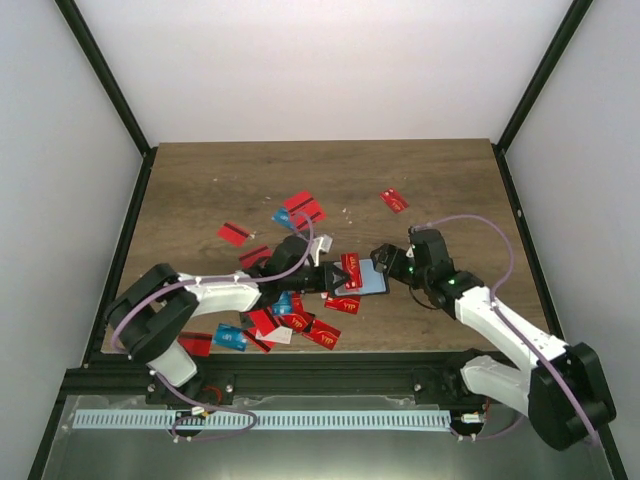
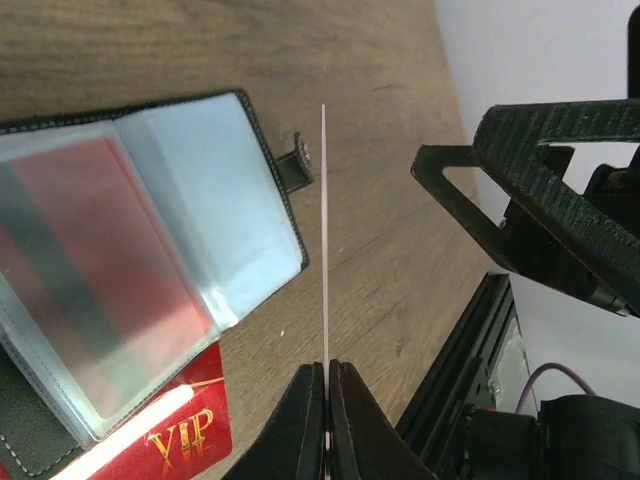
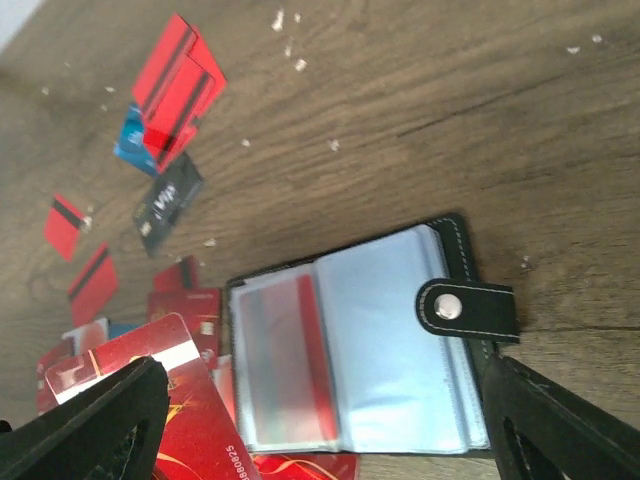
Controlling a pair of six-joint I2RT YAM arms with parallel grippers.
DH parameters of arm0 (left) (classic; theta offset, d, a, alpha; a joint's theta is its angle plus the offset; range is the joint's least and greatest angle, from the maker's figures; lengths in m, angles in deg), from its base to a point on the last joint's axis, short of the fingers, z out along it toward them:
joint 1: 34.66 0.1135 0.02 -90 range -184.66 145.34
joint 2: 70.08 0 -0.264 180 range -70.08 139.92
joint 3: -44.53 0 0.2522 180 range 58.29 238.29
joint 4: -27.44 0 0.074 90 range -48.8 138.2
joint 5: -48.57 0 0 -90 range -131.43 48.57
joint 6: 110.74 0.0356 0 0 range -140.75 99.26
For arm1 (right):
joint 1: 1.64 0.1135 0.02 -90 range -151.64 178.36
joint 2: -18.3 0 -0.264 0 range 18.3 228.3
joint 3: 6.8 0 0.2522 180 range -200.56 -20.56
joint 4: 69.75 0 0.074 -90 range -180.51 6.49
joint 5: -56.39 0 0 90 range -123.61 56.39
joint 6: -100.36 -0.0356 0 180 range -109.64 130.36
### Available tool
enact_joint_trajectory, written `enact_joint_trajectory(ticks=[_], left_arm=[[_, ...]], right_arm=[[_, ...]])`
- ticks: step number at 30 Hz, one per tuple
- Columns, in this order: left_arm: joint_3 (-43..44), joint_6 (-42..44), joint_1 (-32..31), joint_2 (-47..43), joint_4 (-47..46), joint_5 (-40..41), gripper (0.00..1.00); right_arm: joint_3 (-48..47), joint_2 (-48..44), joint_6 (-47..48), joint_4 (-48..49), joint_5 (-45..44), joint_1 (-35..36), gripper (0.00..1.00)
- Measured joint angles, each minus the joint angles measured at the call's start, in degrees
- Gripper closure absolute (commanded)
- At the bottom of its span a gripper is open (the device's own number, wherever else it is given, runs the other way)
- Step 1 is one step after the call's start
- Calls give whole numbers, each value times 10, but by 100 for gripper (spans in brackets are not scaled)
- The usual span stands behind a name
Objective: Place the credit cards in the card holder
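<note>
The card holder [image 3: 350, 345] lies open on the table, its clear pockets facing up and a red card in the left pocket. It shows in the left wrist view as the card holder [image 2: 150, 240] and from above as the card holder [image 1: 368, 282]. My left gripper [image 2: 327, 366] is shut on one credit card [image 2: 324, 230], seen edge-on and standing just right of the holder. From the right wrist that held card [image 3: 150, 400] is red. My right gripper [image 3: 325, 405] hangs open over the holder, its fingers either side. Seen from above, the left gripper [image 1: 330, 272] and right gripper [image 1: 386, 262] face each other across the holder.
Loose red and blue credit cards [image 1: 290, 322] are piled near the left arm, and others [image 1: 305, 208] lie further back. One red card [image 1: 394, 200] lies alone at the far right. A dark grey card [image 3: 166, 202] lies by the red stack [image 3: 178, 85]. A red VIP card [image 2: 185, 435] sticks out from under the holder.
</note>
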Motion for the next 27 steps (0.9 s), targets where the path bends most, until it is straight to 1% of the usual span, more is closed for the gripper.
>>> enact_joint_trajectory(ticks=[4, 9, 19, 21, 27], left_arm=[[23, 2, 4, 35, 19, -22, 96], [31, 6, 16, 52, 38, -26, 96], [42, -3, 26, 82, 45, -32, 96], [42, -3, 28, 83, 48, -43, 96], [53, 8, 37, 90, 74, -111, 96]], right_arm=[[0, 35, 16, 1, 15, -14, 13], [3, 71, 23, 17, 21, -27, 13], [29, 124, 26, 45, 28, -41, 13], [30, 126, 29, 49, 29, -42, 13], [30, 128, 39, 54, 38, -50, 13]])
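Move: The left hand already grips a red card; the open card holder's middle lies about 5 cm to its right, level with it fore and aft, some 10 cm below. A loose red VIP card lies about 6 cm back, straight below that line; the black VIP card is 9 cm ahead and 10 cm left. From the open right hand, the holder is about 4 cm back, 4 cm left and 11 cm down. Both hands sink towards the card holder, left about 4 cm, keeping its card, right 7 cm, still open. ##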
